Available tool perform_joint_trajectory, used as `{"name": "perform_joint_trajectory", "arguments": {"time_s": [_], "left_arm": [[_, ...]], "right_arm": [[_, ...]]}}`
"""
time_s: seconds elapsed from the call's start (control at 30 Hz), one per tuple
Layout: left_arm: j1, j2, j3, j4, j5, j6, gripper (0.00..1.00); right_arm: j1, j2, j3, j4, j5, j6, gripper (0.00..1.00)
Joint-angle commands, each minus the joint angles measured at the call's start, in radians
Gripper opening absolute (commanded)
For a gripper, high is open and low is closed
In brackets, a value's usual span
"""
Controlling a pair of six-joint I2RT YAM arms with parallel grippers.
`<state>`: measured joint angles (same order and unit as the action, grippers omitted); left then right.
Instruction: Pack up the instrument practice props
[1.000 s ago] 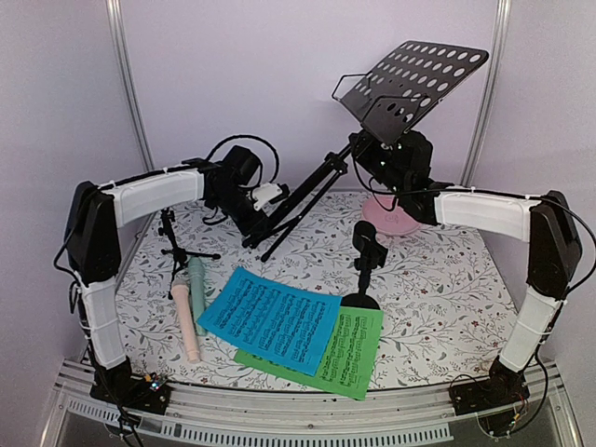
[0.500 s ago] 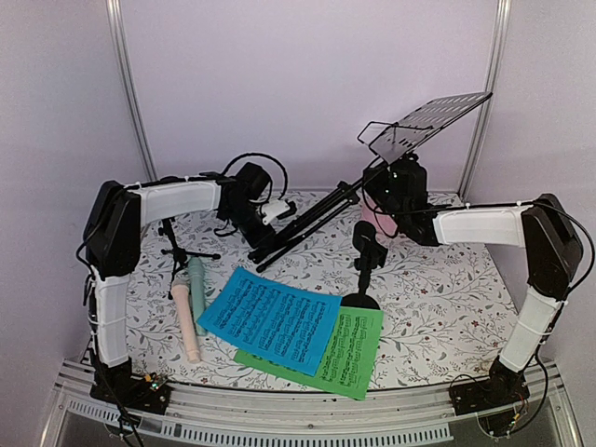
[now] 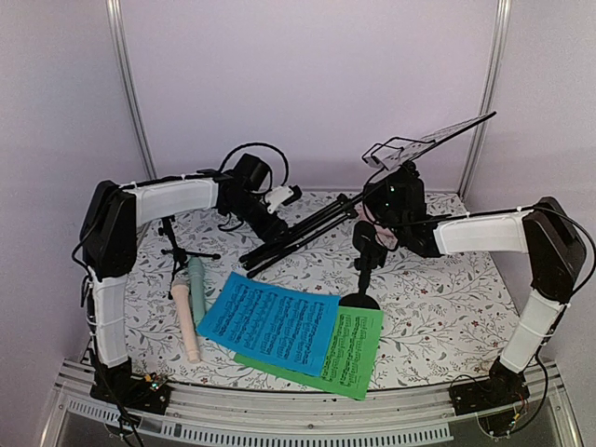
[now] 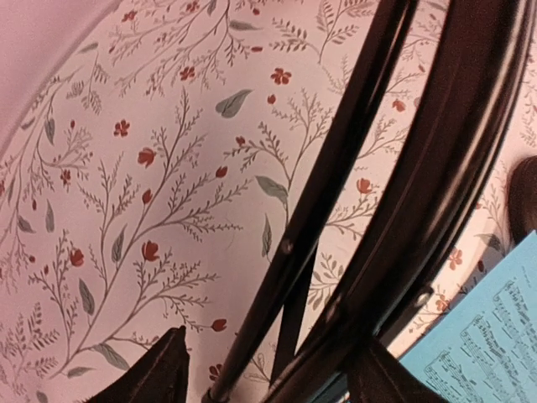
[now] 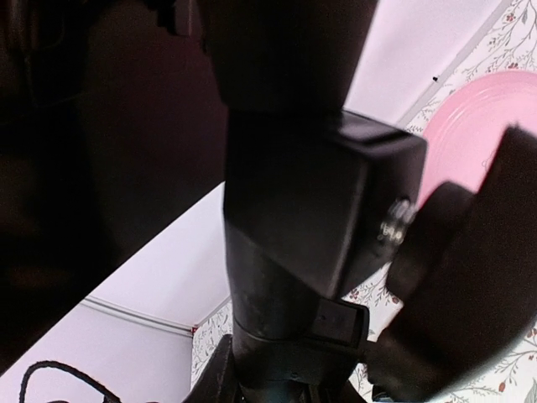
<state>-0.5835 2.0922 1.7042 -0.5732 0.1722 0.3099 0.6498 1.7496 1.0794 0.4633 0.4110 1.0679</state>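
Observation:
The black perforated music rack is tipped far over, its folded tripod legs slanting down to the left just above the mat. My right gripper is shut on the rack's post below the desk, which fills the right wrist view. My left gripper stands open astride the legs, its left finger apart from them. The blue sheet overlaps the green sheet. Pink microphone and mint microphone lie at the left. One mic support stands left, another in the middle.
The round pink plate lies on the mat behind the middle mic support, mostly hidden by my right arm in the top view. Purple walls with metal posts close in the back and both sides. The flowered mat covers the table.
The rack has tipped further over, its desk now nearly edge-on and its legs lower. My left gripper opened off the legs. The right gripper kept its hold and moved down and slightly to the right.

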Motion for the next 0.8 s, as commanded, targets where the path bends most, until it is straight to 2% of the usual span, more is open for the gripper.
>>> {"name": "perform_joint_trajectory", "arguments": {"time_s": [0.0,0.13,0.17,0.2,0.3,0.5,0.57,0.77], "left_arm": [[0.018,-0.096,0.019,0.153,0.071,-0.078,0.73],[0.024,-0.161,-0.001,0.107,0.186,0.000,0.78],[0.025,-0.182,-0.025,0.111,0.211,0.013,0.94],[0.024,-0.201,-0.059,0.128,0.229,0.026,0.99],[0.024,-0.235,-0.151,0.201,0.250,0.040,0.99],[0.021,-0.179,-0.070,0.128,0.412,0.021,0.99],[0.000,-0.172,-0.079,0.125,0.387,0.010,0.99],[-0.080,-0.079,-0.082,0.132,0.113,-0.015,0.99]], "right_arm": [[0.060,-0.045,0.006,0.034,-0.093,-0.082,0.00],[0.059,-0.036,0.010,0.037,-0.075,-0.092,0.00],[0.059,-0.033,0.013,0.037,-0.074,-0.091,0.00],[0.059,-0.029,0.016,0.039,-0.074,-0.094,0.00],[0.059,-0.022,0.023,0.044,-0.076,-0.100,0.00],[0.058,-0.018,0.026,0.044,-0.075,-0.105,0.00],[0.057,-0.020,0.027,0.043,-0.072,-0.108,0.00],[0.055,-0.019,0.031,0.044,-0.076,-0.112,0.00]]}}
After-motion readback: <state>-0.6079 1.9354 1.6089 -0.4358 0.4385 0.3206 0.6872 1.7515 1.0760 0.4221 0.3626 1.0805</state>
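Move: The music stand's folded legs lie between the left hand's parting fingers, about 1 cm below the hand point. The blue sheet is some 17 cm back and 3 cm left of that hand, the black microphone some 17 cm right and 9 cm back. The right hand still grips the stand's neck; from it the pink plate lies about 6 cm ahead, 4 cm right and 20 cm below. The left hand, opening wide, rises some 10 cm off the legs, drifting back-right, then dips; right eases stand left. ##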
